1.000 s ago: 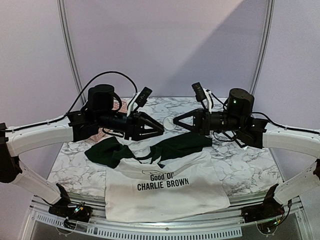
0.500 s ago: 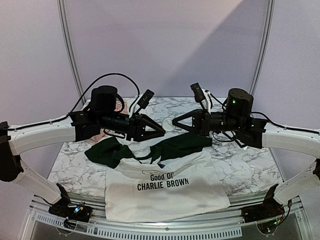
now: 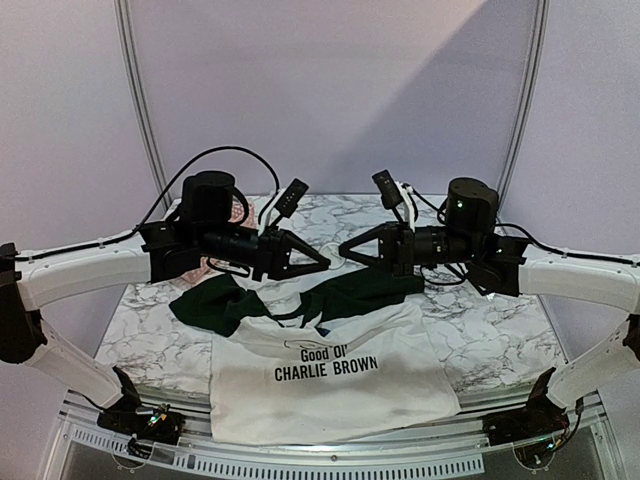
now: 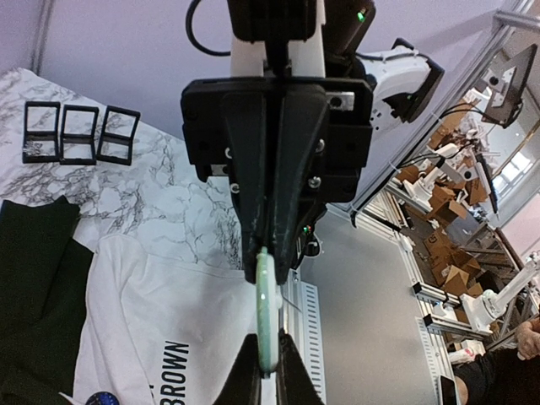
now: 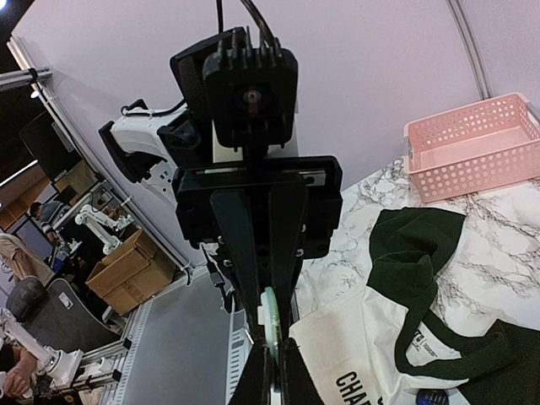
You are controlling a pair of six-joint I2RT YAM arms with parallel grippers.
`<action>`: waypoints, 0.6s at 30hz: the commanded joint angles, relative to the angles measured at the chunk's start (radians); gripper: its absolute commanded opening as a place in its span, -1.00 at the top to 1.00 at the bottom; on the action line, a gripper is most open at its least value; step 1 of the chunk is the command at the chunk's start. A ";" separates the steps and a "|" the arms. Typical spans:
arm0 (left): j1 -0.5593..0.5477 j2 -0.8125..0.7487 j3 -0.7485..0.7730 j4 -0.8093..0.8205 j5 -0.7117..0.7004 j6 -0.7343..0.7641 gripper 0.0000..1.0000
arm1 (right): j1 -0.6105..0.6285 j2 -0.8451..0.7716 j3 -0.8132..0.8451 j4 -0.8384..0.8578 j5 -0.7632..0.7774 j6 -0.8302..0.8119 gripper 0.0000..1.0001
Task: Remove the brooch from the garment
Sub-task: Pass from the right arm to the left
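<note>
The brooch [image 3: 335,253], a pale green round disc with a thin pin at its back, hangs in the air between both grippers above the collar of the garment [image 3: 330,385]. In the left wrist view the brooch [image 4: 267,312] shows edge-on, and my left gripper [image 4: 267,371] is shut on its near rim. My right gripper [image 5: 272,371] is shut on the other rim of the brooch [image 5: 270,325]. The garment [image 4: 152,321] lies flat on the marble table, its dark green sleeves folded near the collar [image 5: 405,253].
A pink basket [image 5: 468,148] stands at the table's back left, behind the left arm. Three small black frames [image 4: 80,133] sit on the marble table [image 3: 500,330] at the right. A small blue object [image 5: 434,395] lies on the shirt near the collar.
My left gripper has closed its fingers onto the brooch. The right arm has shifted slightly left, bringing the brooch with it.
</note>
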 commanded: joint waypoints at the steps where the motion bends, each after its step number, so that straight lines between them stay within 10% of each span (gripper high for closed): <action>1: -0.009 0.006 0.019 -0.004 -0.001 0.012 0.97 | 0.008 0.011 0.025 -0.022 -0.008 -0.006 1.00; 8: -0.009 0.006 0.020 -0.005 0.004 0.013 1.00 | 0.010 0.012 0.025 -0.032 -0.023 -0.017 1.00; 18: -0.008 -0.009 0.008 0.015 -0.002 0.009 1.00 | 0.010 -0.024 0.004 -0.032 -0.014 -0.030 0.12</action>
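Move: The brooch stands between the two grippers, its rim already pinched by both: about 1 cm to the right of the left hand point, and about 1 cm to the left of the right one, at its height. Below the right hand, some 30 cm down, lies the garment, its middle about straight beneath. The pink basket is roughly 35 cm ahead of the right hand, 35 cm to its left and 26 cm lower. The right fingers open about 40%, releasing the brooch almost in place, while the left keeps its still pinch. ##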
